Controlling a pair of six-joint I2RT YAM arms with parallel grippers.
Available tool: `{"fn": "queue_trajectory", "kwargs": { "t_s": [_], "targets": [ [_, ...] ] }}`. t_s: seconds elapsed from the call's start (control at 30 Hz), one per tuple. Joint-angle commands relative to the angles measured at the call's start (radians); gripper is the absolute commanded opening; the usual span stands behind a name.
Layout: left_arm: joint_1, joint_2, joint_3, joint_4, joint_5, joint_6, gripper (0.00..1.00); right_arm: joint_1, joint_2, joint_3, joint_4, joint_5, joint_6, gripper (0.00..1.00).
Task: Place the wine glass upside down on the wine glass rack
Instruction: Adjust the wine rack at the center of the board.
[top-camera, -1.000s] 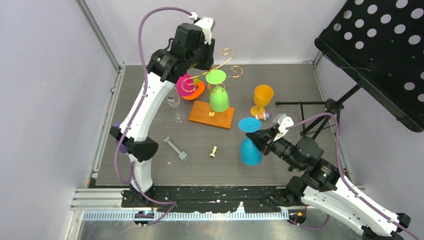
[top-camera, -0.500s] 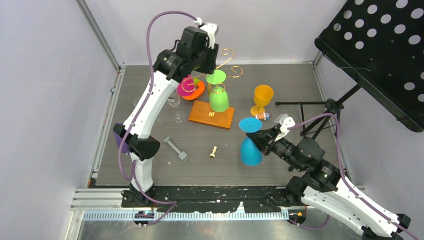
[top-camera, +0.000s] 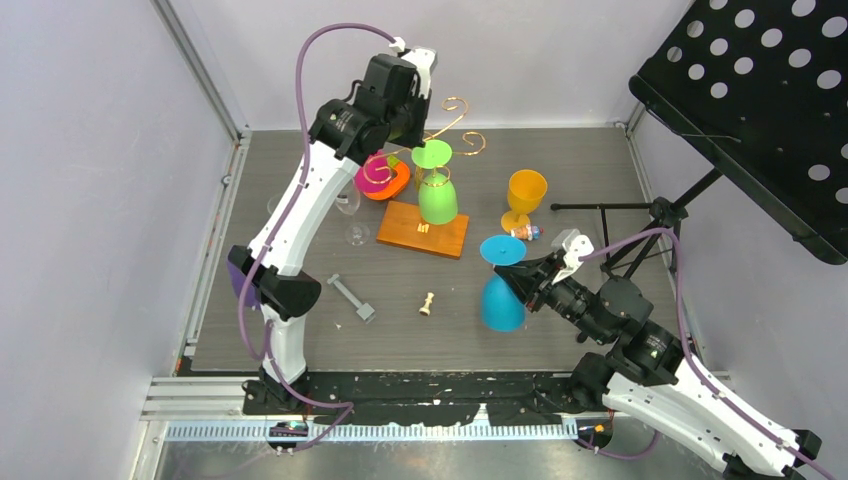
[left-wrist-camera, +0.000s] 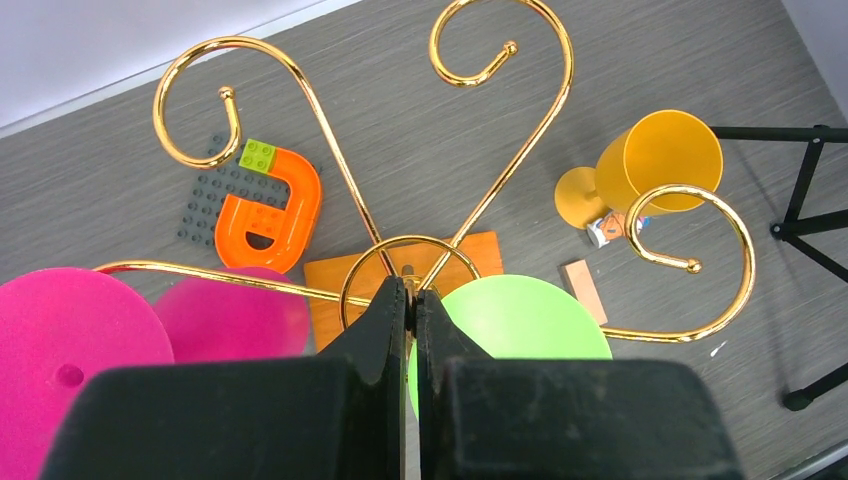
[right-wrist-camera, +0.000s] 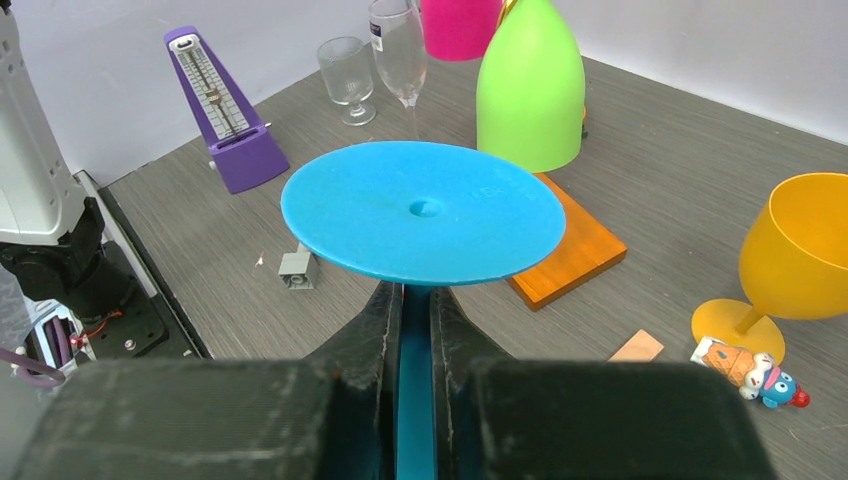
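Observation:
The wine glass rack (top-camera: 455, 105) stands at the back centre on its wooden base (top-camera: 423, 229), its gold spiral arms (left-wrist-camera: 455, 190) spread out. A green glass (top-camera: 438, 198) and a pink glass (top-camera: 372, 172) hang from it upside down. My left gripper (left-wrist-camera: 411, 290) is shut right over the top of the rack's central post; a grip on the post does not show. My right gripper (right-wrist-camera: 415, 300) is shut on the stem of a blue wine glass (top-camera: 502, 300), which is upside down with its round foot (right-wrist-camera: 423, 210) on top, to the right of the rack.
A yellow glass (top-camera: 525, 195) stands upright right of the rack, with a small toy at its foot. Two clear glasses (top-camera: 348, 200) stand left of the rack. A purple metronome (right-wrist-camera: 220, 110), a grey piece (top-camera: 352, 298) and a black music stand (top-camera: 760, 110) are also here.
My left gripper came down a little over the rack, then its jaws closed. The right gripper with the blue glass has barely shifted.

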Motion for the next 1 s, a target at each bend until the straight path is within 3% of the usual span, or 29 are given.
{"fn": "queue_trajectory", "kwargs": {
  "t_s": [0.0,0.67,0.7,0.77,0.8,0.87,0.97],
  "targets": [
    [0.004,-0.005,0.006,0.023,-0.001,0.004,0.00,0.005,-0.012,-0.004,0.038,0.009,0.008,0.06],
    [0.007,-0.066,0.055,0.056,-0.004,-0.010,0.00,0.004,-0.005,-0.006,0.041,0.000,0.018,0.06],
    [0.007,-0.071,0.052,0.057,0.000,-0.006,0.07,0.004,-0.003,-0.005,0.042,-0.001,0.020,0.06],
    [0.010,-0.091,0.028,0.067,0.011,0.003,0.32,0.003,0.003,-0.004,0.044,-0.004,0.019,0.06],
    [0.010,-0.109,-0.005,0.080,0.012,0.010,0.38,0.004,0.004,-0.002,0.043,-0.005,0.019,0.06],
    [0.010,-0.155,-0.066,0.112,0.013,0.022,0.47,0.003,0.005,-0.001,0.043,-0.007,0.019,0.06],
    [0.011,-0.221,-0.141,0.154,0.011,0.032,0.49,0.005,0.007,-0.001,0.046,-0.009,0.019,0.06]
  ]
}}
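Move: The wine rack's gold hub sits right at the left hand's shut fingertips, with the wooden board about 35 cm straight below. From that hand, the green glass hangs some 3 cm back and 3 cm right, its middle about 8 cm lower; the pink glass hangs about 2 cm back and 10 cm left, also some 8 cm lower. From the right hand, the hub lies roughly 24 cm ahead, 17 cm left and 8 cm higher. Still pinching the wine rack at its hub, the left hand first stays in place, then opens its fingers to about half and comes free, drawing up about 2 cm and easing back and left by roughly 1 cm each, with hardly any tilt. The right hand keeps still, holding the blue glass upside down by its stem. ##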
